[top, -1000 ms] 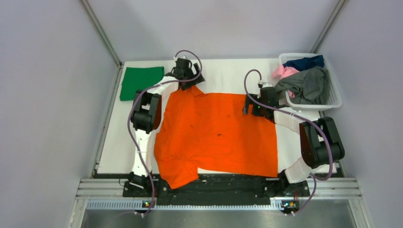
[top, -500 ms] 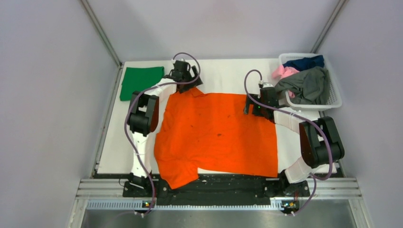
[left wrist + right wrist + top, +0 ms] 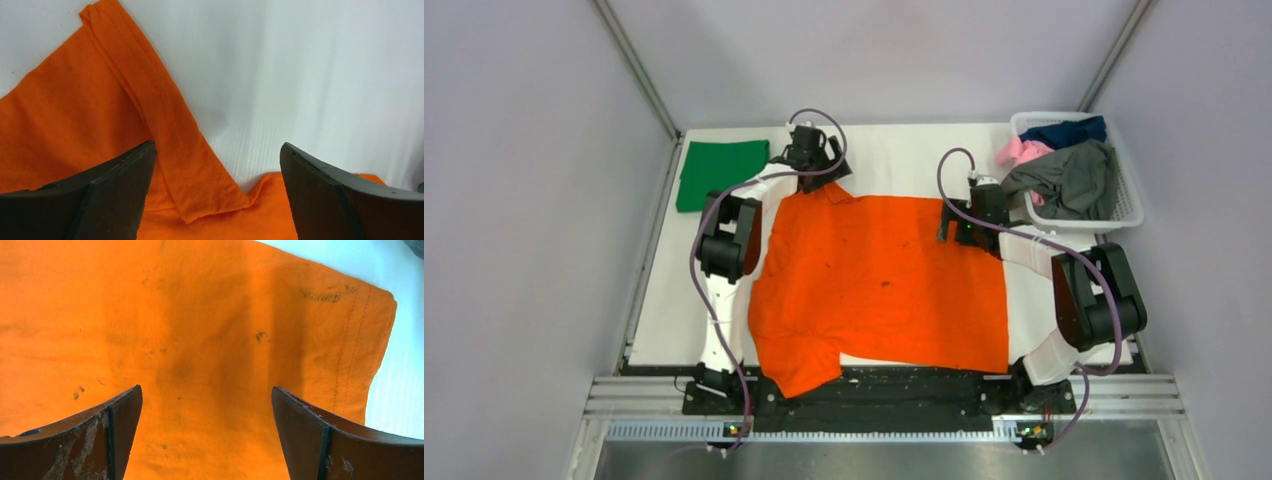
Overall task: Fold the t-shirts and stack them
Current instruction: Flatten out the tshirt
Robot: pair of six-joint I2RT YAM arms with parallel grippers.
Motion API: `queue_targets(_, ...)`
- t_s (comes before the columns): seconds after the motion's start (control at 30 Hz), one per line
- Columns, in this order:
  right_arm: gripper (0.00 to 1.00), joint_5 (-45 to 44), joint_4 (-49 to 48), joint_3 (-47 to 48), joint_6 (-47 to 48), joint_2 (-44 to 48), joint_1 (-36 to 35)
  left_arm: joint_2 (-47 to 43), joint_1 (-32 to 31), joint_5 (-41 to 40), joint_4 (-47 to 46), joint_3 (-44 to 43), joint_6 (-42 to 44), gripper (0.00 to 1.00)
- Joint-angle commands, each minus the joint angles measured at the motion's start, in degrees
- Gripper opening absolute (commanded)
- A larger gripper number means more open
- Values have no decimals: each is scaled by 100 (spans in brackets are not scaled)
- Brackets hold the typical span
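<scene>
A bright orange t-shirt (image 3: 884, 285) with tiny dark specks lies spread flat across the white table. My left gripper (image 3: 822, 172) hovers open over its far left corner. In the left wrist view the folded-over sleeve hem (image 3: 165, 110) lies between the open left gripper's (image 3: 216, 145) fingers. My right gripper (image 3: 957, 230) stands open over the shirt's far right corner. The right wrist view shows flat orange cloth (image 3: 200, 330) under the right gripper (image 3: 205, 387), nothing pinched. A folded green t-shirt (image 3: 720, 172) lies at the back left.
A white lattice basket (image 3: 1127, 212) stands at the back right, holding a grey shirt (image 3: 1074, 180), a pink one (image 3: 1021, 152) and a navy one (image 3: 1064, 130). Grey walls close in the table on both sides. The shirt's near sleeve hangs over the front edge (image 3: 799, 375).
My left gripper has edged slightly to the front and left over the sleeve corner. The right arm and the shirts have not moved.
</scene>
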State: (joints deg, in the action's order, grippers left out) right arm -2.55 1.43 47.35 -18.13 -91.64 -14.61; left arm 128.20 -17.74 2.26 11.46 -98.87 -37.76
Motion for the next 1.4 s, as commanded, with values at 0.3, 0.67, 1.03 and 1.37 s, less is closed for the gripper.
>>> queue_targets(0.3,99,-102,69,276,64,-152,-49,442,-10,115,-211,-695,-174,98)
queue_targets(0.67,99,-224,143,276,108,-177,-47,1494,9,816,-1268,-2075,-1091,99)
queue_targets(1.03,99,-246,130,264,135,-223,-48,172,7,576,-1039,-1131,-502,99)
queue_targets(1.37,99,-193,138,246,128,-234,-50,-1342,7,115,-1206,1336,-317,99)
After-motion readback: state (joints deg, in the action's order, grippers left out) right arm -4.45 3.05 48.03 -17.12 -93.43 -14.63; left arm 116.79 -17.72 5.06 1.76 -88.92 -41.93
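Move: The orange t-shirt's far-left sleeve, with a strip of it folded over, has its middle about 4 cm left of the left hand, 3 cm ahead and some 4 cm below. The notch where this sleeve meets the shirt's far edge is about 3 cm right and 2 cm back; the green t-shirt is roughly 25 cm left and 2 cm ahead. From the right hand the sleeve lies about 26 cm left and 15 cm ahead. The left hand dips slightly beside the folded sleeve, then sweeps about 8 cm forward and 6 cm right, out towards the bare table beyond the shirt, rising a little as its left side rolls down some 15 degrees and the fingers tip up slightly. It then turns back towards its base by about 10 cm and to the left by 5 cm while lifting off high, ending some 7 cm above its start with the roll half undone and the fingers wide open throughout; whether they brush the cloth can't be seen. ##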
